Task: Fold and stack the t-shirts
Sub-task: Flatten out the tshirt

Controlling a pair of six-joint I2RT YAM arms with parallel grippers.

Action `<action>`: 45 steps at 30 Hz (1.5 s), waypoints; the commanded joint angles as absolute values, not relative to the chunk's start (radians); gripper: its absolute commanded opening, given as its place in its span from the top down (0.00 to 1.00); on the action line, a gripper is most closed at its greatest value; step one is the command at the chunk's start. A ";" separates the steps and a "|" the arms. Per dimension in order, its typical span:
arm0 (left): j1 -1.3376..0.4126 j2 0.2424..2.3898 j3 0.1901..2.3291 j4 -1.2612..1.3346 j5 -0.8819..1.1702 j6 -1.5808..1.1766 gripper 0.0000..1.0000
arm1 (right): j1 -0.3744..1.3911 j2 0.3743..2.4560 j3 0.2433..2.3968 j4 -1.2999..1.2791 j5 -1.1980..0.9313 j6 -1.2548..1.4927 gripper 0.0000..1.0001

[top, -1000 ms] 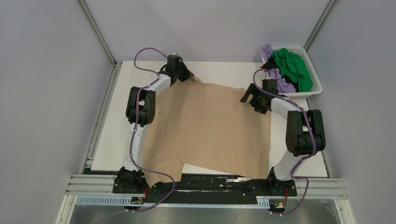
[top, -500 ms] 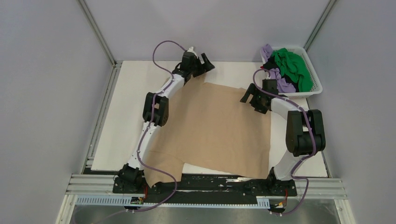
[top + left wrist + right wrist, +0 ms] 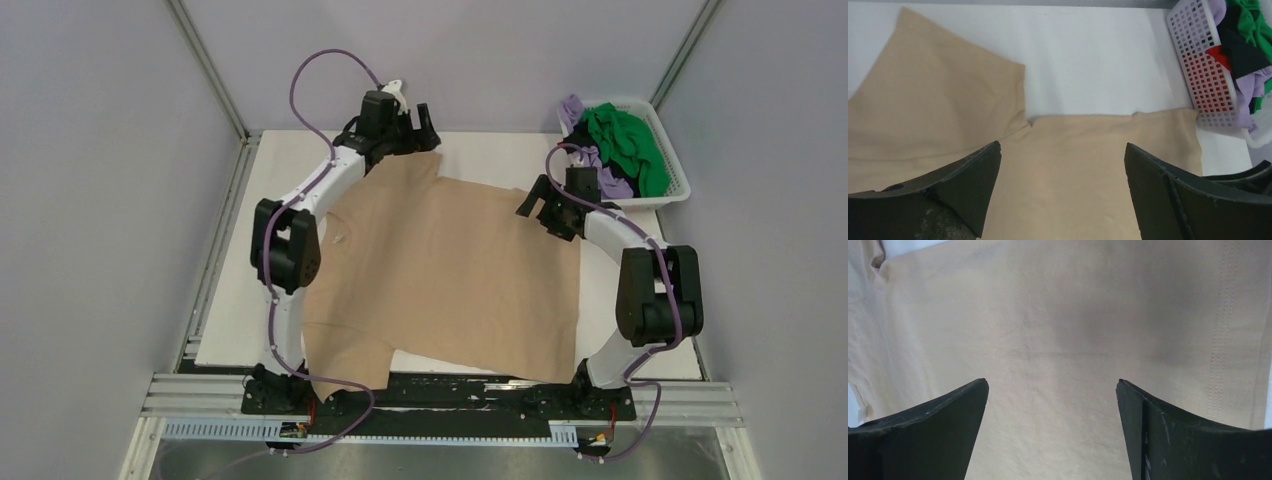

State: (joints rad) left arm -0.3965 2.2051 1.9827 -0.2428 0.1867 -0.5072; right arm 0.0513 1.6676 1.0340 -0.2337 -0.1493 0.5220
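A tan t-shirt [image 3: 450, 270] lies spread flat over the white table [image 3: 270, 200]; its near left sleeve [image 3: 345, 360] hangs over the front edge. My left gripper [image 3: 424, 126] hovers open above the far sleeve [image 3: 943, 100] at the table's back, holding nothing. In the left wrist view the left gripper [image 3: 1062, 144] has tan cloth [image 3: 1088, 170] and bare white table below it. My right gripper [image 3: 535, 205] is open just above the shirt's far right corner; in the right wrist view the right gripper [image 3: 1052, 380] frames bare tan fabric [image 3: 1058, 315]. Green [image 3: 628, 140], lilac [image 3: 610, 182] and black t-shirts lie bundled in the basket.
The white lattice basket [image 3: 678, 185] stands at the table's far right corner, close behind the right gripper, and shows in the left wrist view as the basket [image 3: 1205, 75]. Grey walls enclose the table on three sides. The arm bases and a metal rail [image 3: 440, 405] run along the near edge.
The left gripper opened and let go of the far sleeve, rose and swung over the back of the table. The sleeve now lies flat. The right arm barely shifted.
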 commanded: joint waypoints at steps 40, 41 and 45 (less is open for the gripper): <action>-0.036 2.417 1.963 -0.475 0.260 -0.649 0.00 | 0.065 2.244 1.753 -0.423 -0.099 0.421 0.00; -0.036 2.406 1.967 -0.477 0.274 -0.639 0.00 | 0.065 2.220 1.753 -0.426 -0.097 0.417 0.00; -0.040 2.254 1.859 -0.439 0.267 -0.614 0.00 | 0.066 2.073 1.675 -0.427 -0.083 0.423 0.00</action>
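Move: The left hand hangs some 17 cm over the table; the patch of tan t-shirt it will press, near the collar end, lies about 10 cm back and 11 cm to its left. From this hand the far sleeve is roughly 3 cm ahead and 6 cm left, and the collar label about 17 cm back and 19 cm left. The right hand's patch, near the hem, is about 4 cm back, 1 cm right and 5 below; the basket stands some 21 cm ahead and 18 cm right. With fingers wide open, the left hand swings back, left and down onto the shirt's collar end, tipping some 25 degrees further down, then slides about 12 cm forward and 7 cm left with its fingertips on the cloth while turning counter-clockwise. The right hand, also open, draws back and down about 4 cm onto the hem end, then pushes that end forward, nearly in step with the left, some 17 cm towards the table's far edge, staying low. ##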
